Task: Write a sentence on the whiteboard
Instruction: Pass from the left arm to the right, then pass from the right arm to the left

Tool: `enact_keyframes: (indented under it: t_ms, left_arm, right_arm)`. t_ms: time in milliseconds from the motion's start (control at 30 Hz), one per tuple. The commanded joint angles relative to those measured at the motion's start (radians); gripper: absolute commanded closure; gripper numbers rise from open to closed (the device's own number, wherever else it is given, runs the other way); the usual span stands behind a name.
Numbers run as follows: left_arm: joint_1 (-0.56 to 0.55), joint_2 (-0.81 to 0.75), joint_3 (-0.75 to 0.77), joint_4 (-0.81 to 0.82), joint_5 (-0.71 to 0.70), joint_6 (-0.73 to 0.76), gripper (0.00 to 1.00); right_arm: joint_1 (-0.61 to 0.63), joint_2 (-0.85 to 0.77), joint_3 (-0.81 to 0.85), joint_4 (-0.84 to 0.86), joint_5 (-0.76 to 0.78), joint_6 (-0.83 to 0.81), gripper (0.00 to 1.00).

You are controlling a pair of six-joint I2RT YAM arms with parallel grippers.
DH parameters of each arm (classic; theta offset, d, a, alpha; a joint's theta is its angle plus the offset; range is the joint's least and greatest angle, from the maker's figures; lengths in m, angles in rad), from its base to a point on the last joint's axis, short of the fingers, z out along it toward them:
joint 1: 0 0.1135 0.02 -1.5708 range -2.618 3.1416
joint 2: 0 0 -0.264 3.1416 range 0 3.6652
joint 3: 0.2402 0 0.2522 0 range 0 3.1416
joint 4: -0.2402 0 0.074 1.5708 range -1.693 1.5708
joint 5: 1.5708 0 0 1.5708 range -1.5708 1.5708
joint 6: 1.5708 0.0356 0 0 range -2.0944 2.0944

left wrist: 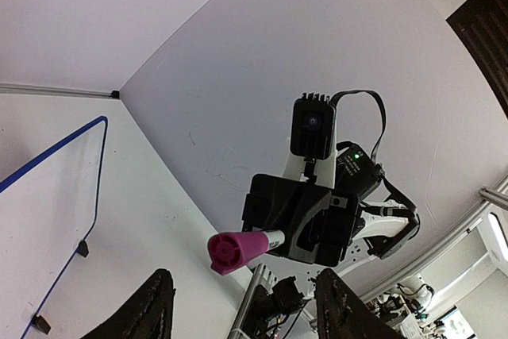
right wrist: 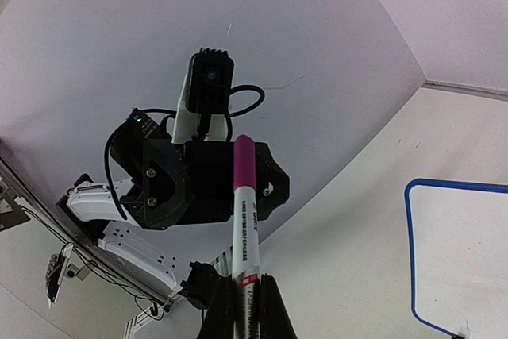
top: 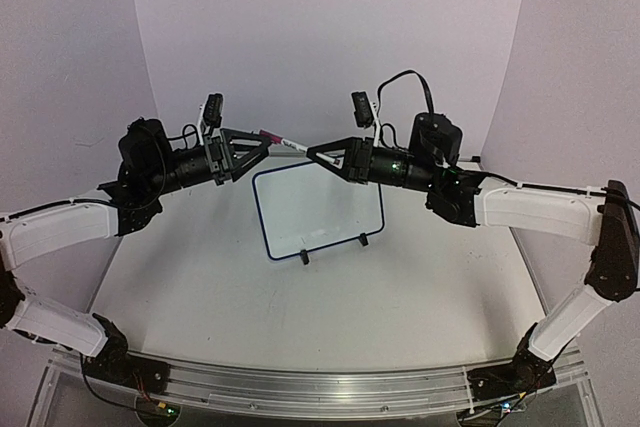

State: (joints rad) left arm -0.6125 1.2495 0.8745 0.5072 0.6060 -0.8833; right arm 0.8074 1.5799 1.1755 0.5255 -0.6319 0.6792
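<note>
The whiteboard (top: 318, 209) stands on two small black feet at mid-table, blue-framed. It also shows in the left wrist view (left wrist: 48, 220) and the right wrist view (right wrist: 464, 252). The sentence is out of view; the board's face looks blank. Above the board's top edge the two arms meet tip to tip. My right gripper (top: 312, 152) (right wrist: 246, 311) is shut on the white barrel of a marker (right wrist: 244, 220) with a magenta cap (left wrist: 238, 250). My left gripper (top: 262, 142) (left wrist: 246, 311) is open, its fingers (left wrist: 147, 307) standing apart on either side of the cap end without touching it.
White walls curve round the back and sides of the white table (top: 300, 307). An aluminium rail (top: 300, 392) with both arm bases runs along the near edge. Each wrist camera faces the other gripper's black body (left wrist: 309, 228) (right wrist: 198, 184).
</note>
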Motion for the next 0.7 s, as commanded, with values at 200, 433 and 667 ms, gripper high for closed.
enact_keyframes:
  t_ms: [200,433,667]
  left_arm:
    - [-0.001,-0.032,0.051,-0.016,-0.028,0.055,0.37]
    - [-0.001,0.004,0.059,0.016,-0.019,0.028,0.48]
    - [-0.001,0.033,0.066,0.040,0.010,0.003,0.74]
  right_arm:
    - [0.001,-0.025,0.016,-0.019,-0.044,-0.021,1.00]
    - [0.002,-0.024,0.027,-0.058,-0.064,-0.039,1.00]
    - [0.002,-0.020,0.035,-0.068,-0.071,-0.048,1.00]
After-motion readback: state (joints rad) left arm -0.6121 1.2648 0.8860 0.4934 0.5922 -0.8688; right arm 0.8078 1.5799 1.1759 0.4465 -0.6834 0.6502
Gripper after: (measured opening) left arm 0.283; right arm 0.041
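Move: The marker's cap, on the marker the right hand still holds, is about 2 cm to the left hand's right, 1 cm ahead and 2 cm above. The whiteboard's middle is about 9 cm right of the left hand, some 10 cm farther out and roughly 28 cm below. From the right hand, the cap is about 9 cm left, 1 cm ahead and 1 cm above. Right hand, grip kept, lowers the marker about 1.5 cm between the left fingers, which begin closing around the cap. ##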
